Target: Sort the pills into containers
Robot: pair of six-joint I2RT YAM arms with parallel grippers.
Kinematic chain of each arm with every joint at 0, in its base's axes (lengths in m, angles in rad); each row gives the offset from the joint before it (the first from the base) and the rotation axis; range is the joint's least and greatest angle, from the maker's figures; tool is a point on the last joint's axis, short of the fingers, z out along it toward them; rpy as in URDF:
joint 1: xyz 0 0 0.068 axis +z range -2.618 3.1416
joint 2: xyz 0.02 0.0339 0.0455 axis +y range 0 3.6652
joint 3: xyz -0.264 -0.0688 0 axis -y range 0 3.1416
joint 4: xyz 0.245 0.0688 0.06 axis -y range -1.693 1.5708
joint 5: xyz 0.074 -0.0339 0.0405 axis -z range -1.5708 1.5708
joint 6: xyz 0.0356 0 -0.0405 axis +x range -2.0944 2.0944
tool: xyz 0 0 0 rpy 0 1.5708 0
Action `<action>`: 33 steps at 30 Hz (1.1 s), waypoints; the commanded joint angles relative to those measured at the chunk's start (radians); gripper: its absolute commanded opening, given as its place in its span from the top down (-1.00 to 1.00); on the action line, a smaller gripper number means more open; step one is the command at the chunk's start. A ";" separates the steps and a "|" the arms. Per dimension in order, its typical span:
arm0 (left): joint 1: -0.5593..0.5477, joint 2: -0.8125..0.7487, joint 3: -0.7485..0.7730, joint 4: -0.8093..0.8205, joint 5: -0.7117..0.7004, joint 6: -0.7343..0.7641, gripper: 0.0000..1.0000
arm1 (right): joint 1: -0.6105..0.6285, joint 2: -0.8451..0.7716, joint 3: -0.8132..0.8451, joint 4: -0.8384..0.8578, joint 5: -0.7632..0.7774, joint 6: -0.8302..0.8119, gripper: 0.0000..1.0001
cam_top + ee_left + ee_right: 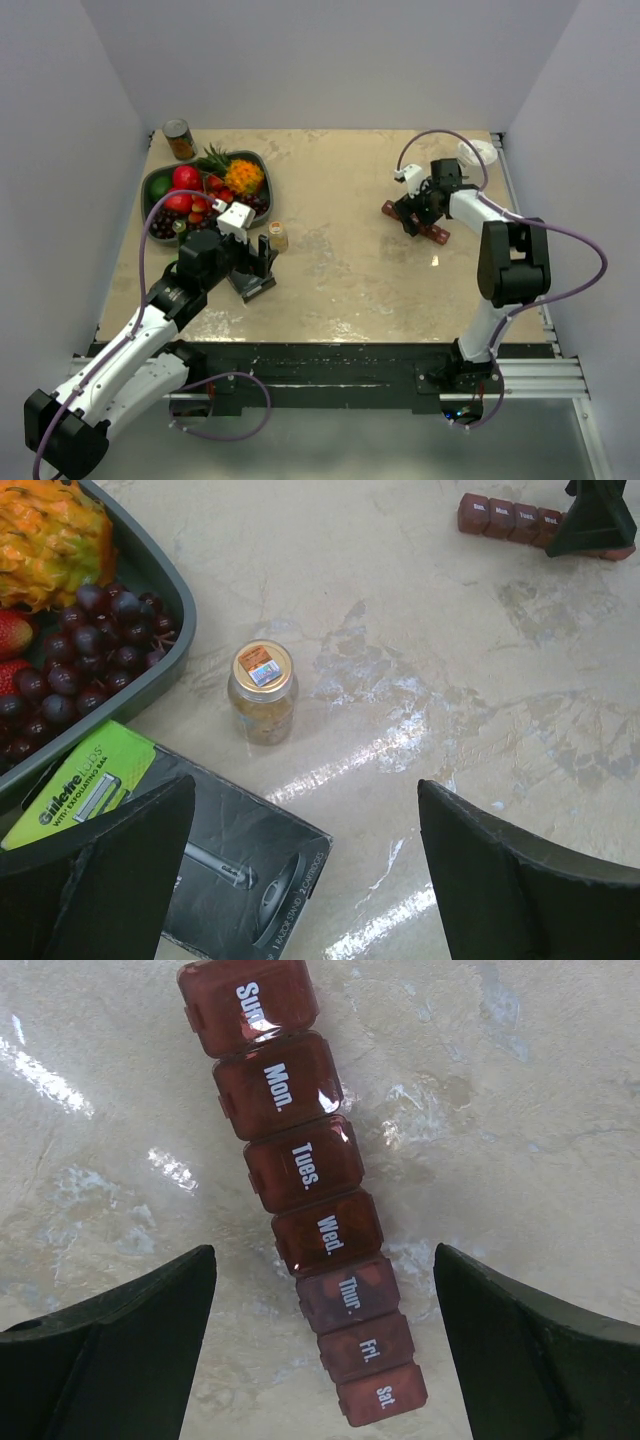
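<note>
The pills show as a tan-orange mass inside a small clear bottle (262, 693) with a gold lid, standing upright on the table (277, 236) beside the fruit bowl. My left gripper (305, 810) hovers open just short of it, fingers wide apart, nothing between them. The containers are a dark red-brown strip (305, 1175) of day-labelled compartments, all lids shut, lying at the right (432, 234). My right gripper (325, 1260) hangs open directly over it, its fingers straddling the Thur. end without touching.
A grey-green bowl (158, 183) of fruit sits at the back left, with a metal can (179, 138) behind it. A black razor box (230, 870) lies under my left gripper. A white object (478, 152) rests at the far right corner.
</note>
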 commanded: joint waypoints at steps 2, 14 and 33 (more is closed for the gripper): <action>0.005 -0.007 0.005 0.038 0.001 0.018 -0.93 | -0.002 0.036 0.056 -0.026 0.024 -0.040 -0.74; 0.005 -0.008 0.003 0.040 0.006 0.017 -0.93 | -0.001 0.073 0.056 -0.101 -0.068 -0.118 0.16; 0.004 -0.065 -0.072 0.158 0.402 0.132 -0.88 | 0.347 -0.188 -0.234 -0.313 -0.211 -0.541 0.09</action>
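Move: The pill box lies almost right under the right hand, its middle about 3 cm down, 1 cm back and 1 cm to the left, between the wide-open fingers; a white tub stands some 12 cm ahead and 14 cm to the right, about level. From the left hand, the pill box is roughly 15 cm ahead, 41 cm right and 16 cm down. Its neighbours there are the jar, about 10 cm ahead, 2 cm right and 14 cm down, and the razor box, level ahead, 6 cm left and 17 cm down. The pill box is pinched around Wed. and Thur. as the right hand sinks some 3 cm and closes its fingers across it, then dragged level along the table, back and to the left by nearly 20 cm, speeding up while the hand swings counter-clockwise by over 40 degrees. Late on, the open left hand eases right and back about 4 cm, turning clockwise 15 degrees. ##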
